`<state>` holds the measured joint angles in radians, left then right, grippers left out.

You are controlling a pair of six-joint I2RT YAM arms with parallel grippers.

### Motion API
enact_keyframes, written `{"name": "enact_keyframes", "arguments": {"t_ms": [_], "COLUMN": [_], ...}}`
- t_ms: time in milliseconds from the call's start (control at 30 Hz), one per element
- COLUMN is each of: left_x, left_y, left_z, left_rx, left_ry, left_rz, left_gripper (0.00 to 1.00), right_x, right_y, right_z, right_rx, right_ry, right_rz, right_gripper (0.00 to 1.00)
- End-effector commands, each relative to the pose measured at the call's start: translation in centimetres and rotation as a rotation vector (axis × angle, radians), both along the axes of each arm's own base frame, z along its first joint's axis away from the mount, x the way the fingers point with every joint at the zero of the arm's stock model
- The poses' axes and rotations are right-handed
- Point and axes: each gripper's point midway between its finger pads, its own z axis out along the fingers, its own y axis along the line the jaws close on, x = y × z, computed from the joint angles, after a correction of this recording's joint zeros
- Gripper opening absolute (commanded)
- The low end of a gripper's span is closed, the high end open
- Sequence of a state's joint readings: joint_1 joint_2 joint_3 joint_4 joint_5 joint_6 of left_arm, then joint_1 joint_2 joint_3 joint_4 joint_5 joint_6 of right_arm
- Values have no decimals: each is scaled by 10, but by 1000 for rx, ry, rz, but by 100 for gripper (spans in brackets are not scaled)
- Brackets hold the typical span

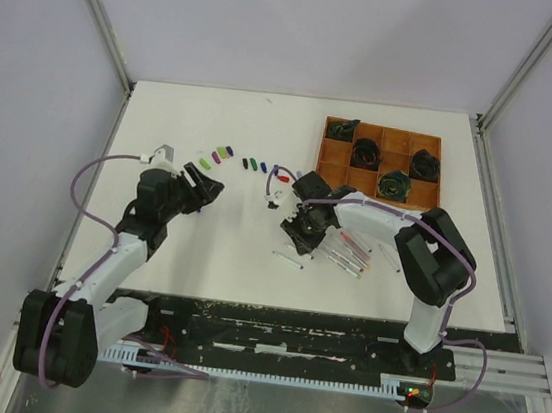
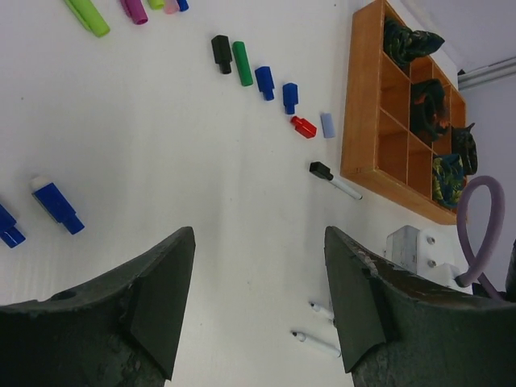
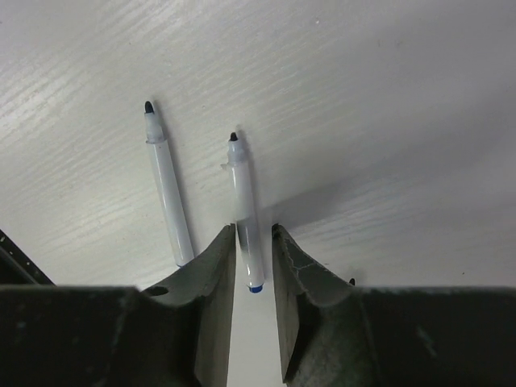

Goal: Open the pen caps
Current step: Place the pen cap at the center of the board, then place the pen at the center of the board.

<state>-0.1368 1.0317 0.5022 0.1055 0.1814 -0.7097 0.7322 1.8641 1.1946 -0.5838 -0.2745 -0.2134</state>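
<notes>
My right gripper (image 3: 254, 230) hangs just above the white table, jaws a little apart. An uncapped pen (image 3: 244, 205) with a blue end lies between them, with a gap on its right side. A second uncapped pen (image 3: 168, 193) lies to its left. My left gripper (image 2: 259, 234) stands wide open and holds nothing. Loose pen caps lie ahead of it: black (image 2: 220, 53), green (image 2: 242, 63), two blue ones (image 2: 264, 82), red (image 2: 303, 126) and a pale one (image 2: 327, 124). A pen with a black cap (image 2: 334, 181) lies near the tray. From above, the caps (image 1: 251, 164) form a row between the arms.
A brown compartment tray (image 1: 334, 158) with dark objects in some cells stands at the back right. More pens (image 1: 350, 258) lie beside the right arm. Lime and purple caps (image 1: 211, 158) and blue caps (image 2: 56, 205) lie near the left gripper (image 1: 208, 183).
</notes>
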Motion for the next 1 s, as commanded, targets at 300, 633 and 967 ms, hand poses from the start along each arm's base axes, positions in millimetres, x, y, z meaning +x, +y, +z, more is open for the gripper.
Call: {"name": "enact_keyframes", "arguments": {"t_ms": [300, 633, 967], "left_x": [-11, -24, -21], "left_y": [-8, -10, 1], "left_z": [-4, 51, 76], "left_rx": [-37, -21, -18], "left_ry": [-173, -402, -527], "left_rz": [-63, -107, -34], "left_gripper": [73, 73, 93], "right_x": [10, 23, 42], "right_y": [18, 7, -11], "right_z": [22, 120, 138], "right_rx": [55, 306, 287], "right_ry": [-53, -185, -305], "right_rz": [17, 20, 531], "right_gripper": [35, 42, 75]}}
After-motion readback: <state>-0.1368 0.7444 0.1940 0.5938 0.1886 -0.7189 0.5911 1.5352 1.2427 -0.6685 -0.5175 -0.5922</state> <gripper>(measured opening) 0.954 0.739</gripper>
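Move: The last capped pen, with the black cap, lies about 16 cm straight ahead of the right hand, near table height; from the left hand it is some 8 cm ahead, 20 cm right and 13 cm down. The uncapped blue-ended pen lies right at the right fingertips, its middle 1 cm left; its twin is 2 cm left and 1 cm back. The row of coloured pens is 9 cm right, 2 cm ahead of the right hand. Right hand lifts some 13 cm off the blue-ended pen, opening wide; left hand, backing slightly, dips then rises. ##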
